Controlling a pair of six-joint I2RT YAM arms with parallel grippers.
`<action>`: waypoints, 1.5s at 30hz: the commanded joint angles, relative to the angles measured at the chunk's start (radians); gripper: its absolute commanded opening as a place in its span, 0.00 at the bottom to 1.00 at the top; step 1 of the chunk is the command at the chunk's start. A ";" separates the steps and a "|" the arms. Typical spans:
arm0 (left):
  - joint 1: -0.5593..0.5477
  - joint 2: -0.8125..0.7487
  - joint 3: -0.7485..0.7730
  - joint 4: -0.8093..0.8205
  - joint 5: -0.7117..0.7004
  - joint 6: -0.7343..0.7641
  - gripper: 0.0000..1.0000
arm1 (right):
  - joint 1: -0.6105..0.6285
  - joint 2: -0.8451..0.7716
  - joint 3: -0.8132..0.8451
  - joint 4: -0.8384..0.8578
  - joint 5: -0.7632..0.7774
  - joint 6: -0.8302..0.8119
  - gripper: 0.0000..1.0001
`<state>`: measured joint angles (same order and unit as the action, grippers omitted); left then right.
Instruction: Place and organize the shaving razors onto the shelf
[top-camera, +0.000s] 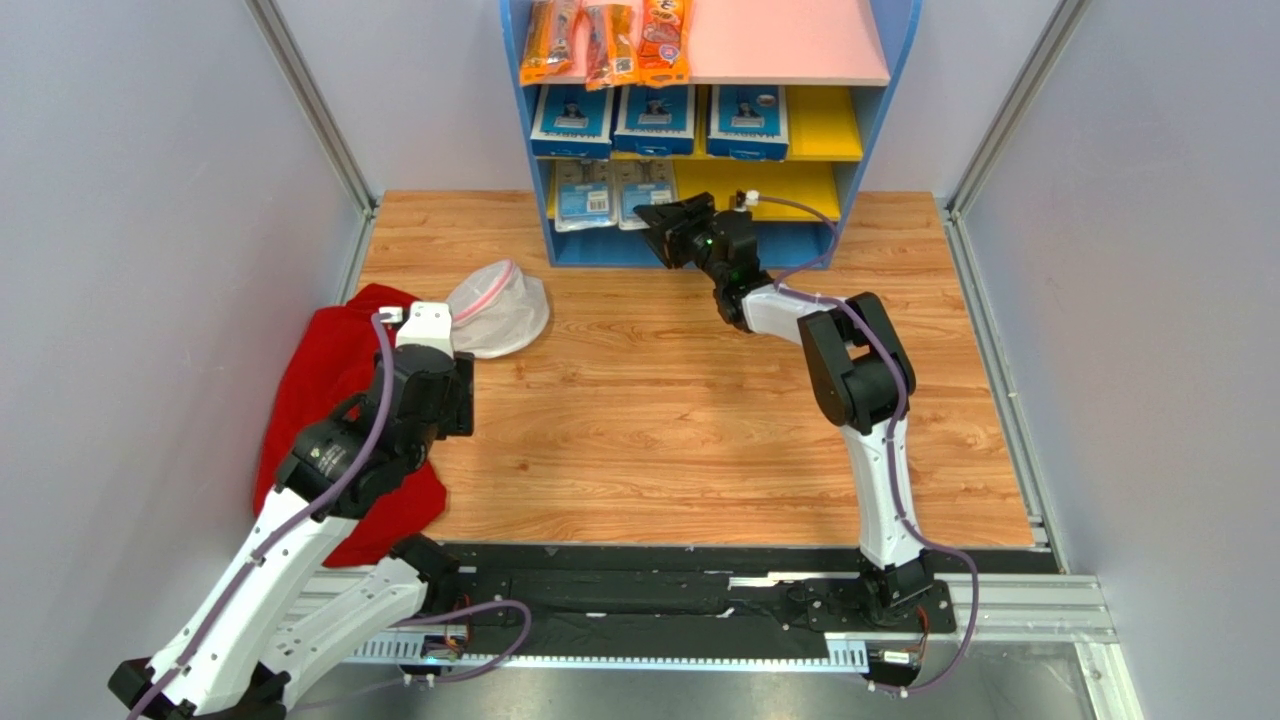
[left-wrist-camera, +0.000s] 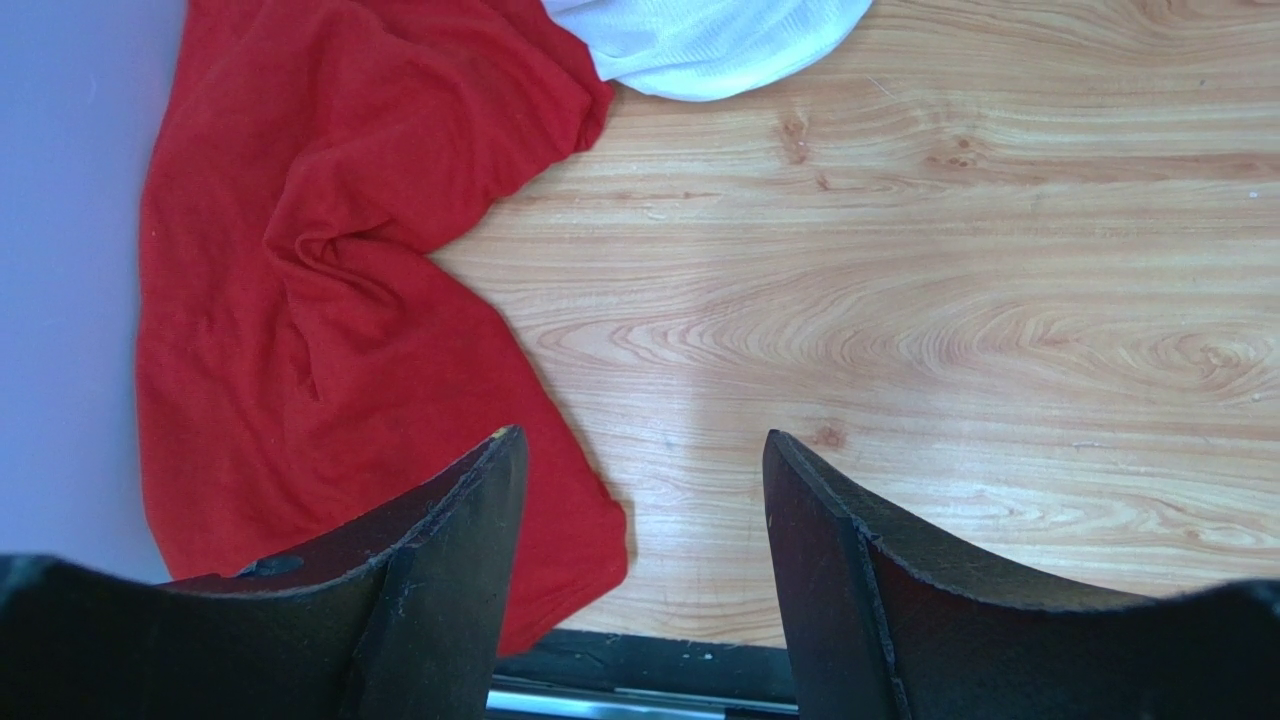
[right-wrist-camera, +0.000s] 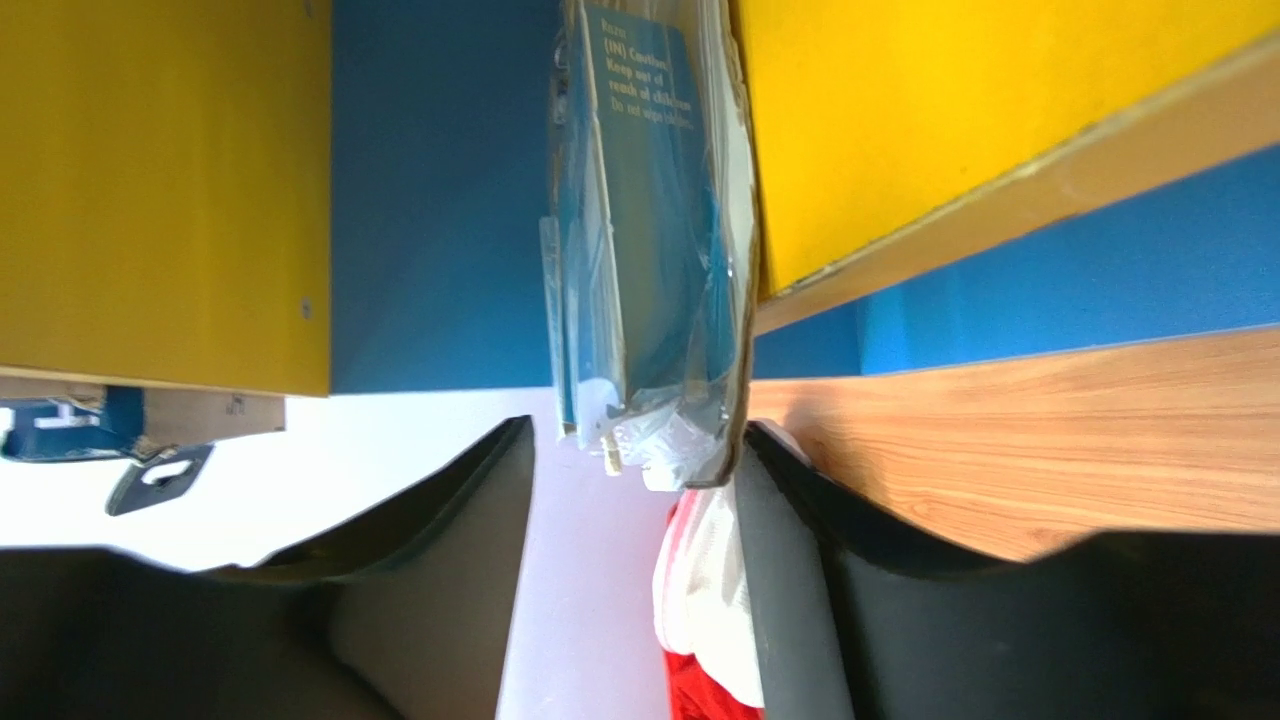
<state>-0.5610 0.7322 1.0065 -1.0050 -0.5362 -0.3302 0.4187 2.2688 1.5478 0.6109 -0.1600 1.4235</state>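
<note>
The shelf (top-camera: 781, 45) stands at the far edge, blue-framed with a pink top and two yellow boards. Three larger blue shaving razors (top-camera: 654, 120) stand in a row on the upper board. Two paler ones (top-camera: 583, 195) sit on the lower board. My right gripper (top-camera: 672, 225) reaches into the lower shelf. In the right wrist view a razor pack (right-wrist-camera: 646, 240) stands edge-on against the yellow board (right-wrist-camera: 932, 120); the right gripper (right-wrist-camera: 634, 435) is open, its near end just between the fingertips, close to the right finger. My left gripper (left-wrist-camera: 643, 438) hangs open and empty over the table.
Orange snack packets (top-camera: 609, 42) lie on the pink top. A red cloth (top-camera: 323, 390) and a white mesh bag (top-camera: 504, 308) lie at the table's left, beside my left gripper (top-camera: 409, 318). Grey walls close both sides. A black rail (top-camera: 676, 593) runs along the near edge.
</note>
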 joint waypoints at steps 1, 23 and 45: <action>0.004 -0.011 -0.008 0.029 -0.002 0.022 0.68 | 0.009 -0.057 -0.012 0.019 0.000 -0.052 0.59; 0.004 -0.011 0.000 0.031 0.025 0.039 0.82 | 0.026 -0.481 -0.638 0.207 -0.041 -0.178 0.81; 0.004 0.213 0.168 0.149 0.297 0.083 0.99 | 0.029 -1.568 -0.678 -1.258 0.588 -0.912 0.95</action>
<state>-0.5610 0.9493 1.1152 -0.9211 -0.2821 -0.2703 0.4458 0.7616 0.7963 -0.3222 0.1482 0.6945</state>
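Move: The razor blister pack just set on the lower yellow shelf sits between the right hand's half-open fingers, its middle about 6 cm ahead, in line and roughly 1 cm lower. The first blister pack lies 9 cm to the left of it. On the shelf above, some 12 cm higher than the hand and 8 cm ahead, are the middle blue box, straight ahead, and the right-hand blue box, about 14 cm to the right. From the left hand, the set-down pack is some 41 cm ahead, 25 cm right and 6 cm lower. The right hand spreads its already loosening fingers to nearly full width and draws straight off the pack's near end, slowly at first, then fast, backing about 30 cm away from the shelf and drifting right; in the last part it swings harder right (some 20 cm in all) and climbs about 10 cm over the bare table, rolling some 45 degrees so its left side dips. The left hand, empty, opens wide and late on shifts roughly 7 cm right and a little forward over the table, turning slightly clockwise. ##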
